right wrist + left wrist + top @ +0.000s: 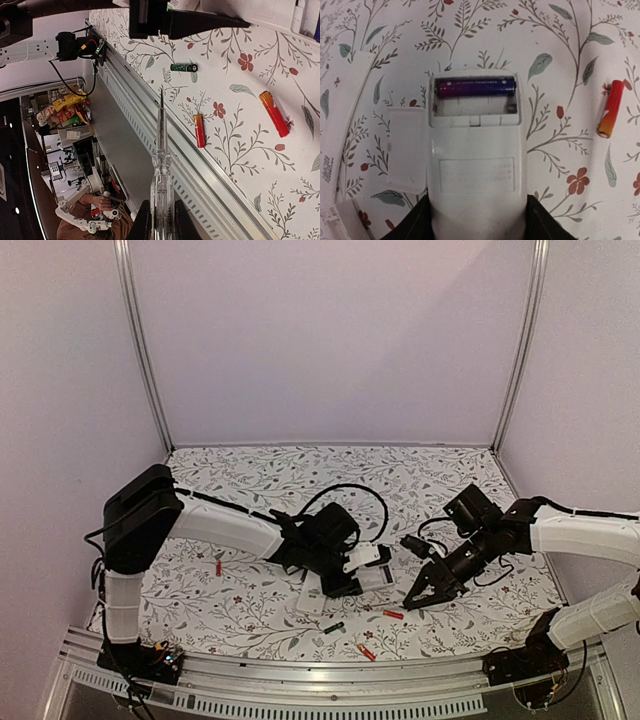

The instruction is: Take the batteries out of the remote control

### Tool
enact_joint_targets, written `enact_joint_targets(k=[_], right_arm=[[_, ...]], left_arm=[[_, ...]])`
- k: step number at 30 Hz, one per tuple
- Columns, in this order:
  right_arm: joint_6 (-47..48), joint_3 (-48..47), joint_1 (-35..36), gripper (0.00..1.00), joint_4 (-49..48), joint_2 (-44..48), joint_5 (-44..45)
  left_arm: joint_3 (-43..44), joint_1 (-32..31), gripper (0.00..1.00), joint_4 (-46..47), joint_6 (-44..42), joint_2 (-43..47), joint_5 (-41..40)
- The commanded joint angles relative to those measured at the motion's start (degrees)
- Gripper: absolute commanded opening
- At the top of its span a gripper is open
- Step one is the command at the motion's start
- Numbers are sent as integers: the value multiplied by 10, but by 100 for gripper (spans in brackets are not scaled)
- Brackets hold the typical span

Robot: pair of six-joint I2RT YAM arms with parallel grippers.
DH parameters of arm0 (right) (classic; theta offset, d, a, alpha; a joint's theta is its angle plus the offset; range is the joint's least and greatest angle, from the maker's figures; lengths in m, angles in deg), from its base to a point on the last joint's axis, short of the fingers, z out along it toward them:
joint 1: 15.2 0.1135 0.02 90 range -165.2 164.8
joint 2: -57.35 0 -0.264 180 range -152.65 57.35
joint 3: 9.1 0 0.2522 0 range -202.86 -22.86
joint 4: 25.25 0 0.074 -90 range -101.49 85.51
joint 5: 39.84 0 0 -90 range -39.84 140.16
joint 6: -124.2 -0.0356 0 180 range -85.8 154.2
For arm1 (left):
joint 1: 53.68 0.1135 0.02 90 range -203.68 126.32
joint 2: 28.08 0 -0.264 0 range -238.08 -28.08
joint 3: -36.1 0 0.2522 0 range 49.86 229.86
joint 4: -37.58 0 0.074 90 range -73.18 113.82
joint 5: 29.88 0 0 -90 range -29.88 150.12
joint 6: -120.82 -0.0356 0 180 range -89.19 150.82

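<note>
My left gripper [476,222] is shut on the white remote control [476,165], which lies back-up with its battery bay uncovered. One purple battery [476,87] sits in the bay's far slot; the near slot is bare. In the top view the left gripper [345,565] holds the remote [372,560] on the table. My right gripper [162,220] is shut on a clear-handled pointed tool [161,150], to the right of the remote [420,592]. Loose batteries lie on the cloth: red [393,614], black-and-green [333,627], orange-red [366,651].
The bay's white cover [406,150] lies just left of the remote. Another white object [312,596] lies beside it. Another red battery [218,567] lies at the far left. The metal rail [330,675] runs along the near edge of the floral cloth.
</note>
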Motion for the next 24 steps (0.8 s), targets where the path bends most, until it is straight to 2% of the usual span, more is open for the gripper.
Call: enact_joint_targets(k=[1,7,11,16,24], right_arm=[[14,-29,-1,0,43,12,45],[11,-55,-13,0,101,29,189],[3,-78,-19,0,138,49,296],[5,-96,-19,0,125,55,314],[4,-119,-6,0,132,-4,348]], left_arm=[[-4,8,27,-18,0,-24,-30],[-14,9,28,-20,23,-14,-15],[-30,11,33,-21,38,5,14],[-23,6,35,-27,40,7,29],[-15,-4,33,-38,30,-4,7]])
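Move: The purple battery, still in the open compartment of the remote, is what my right hand is after with the clear pick: about 14 cm ahead, 2 cm to the left and some 11 cm below. Roughly 12 cm below that hand, one loose red battery lies 5 cm ahead and 1 cm left, and the green battery 3 cm ahead and 15 cm left. From my left hand, which holds the remote, the purple battery is about 6 cm right and 2 cm ahead, at nearly the same height. I swing my right hand forward about 7 cm and some 5 cm to the right at nearly the same height, away from above the loose red battery and nearer to the purple one. As I go I turn the wrist some 30 degrees, so my fingers and the clear pick they still hold point more steeply down. My left hand keeps its grip on the remote, turning it only a few degrees. ##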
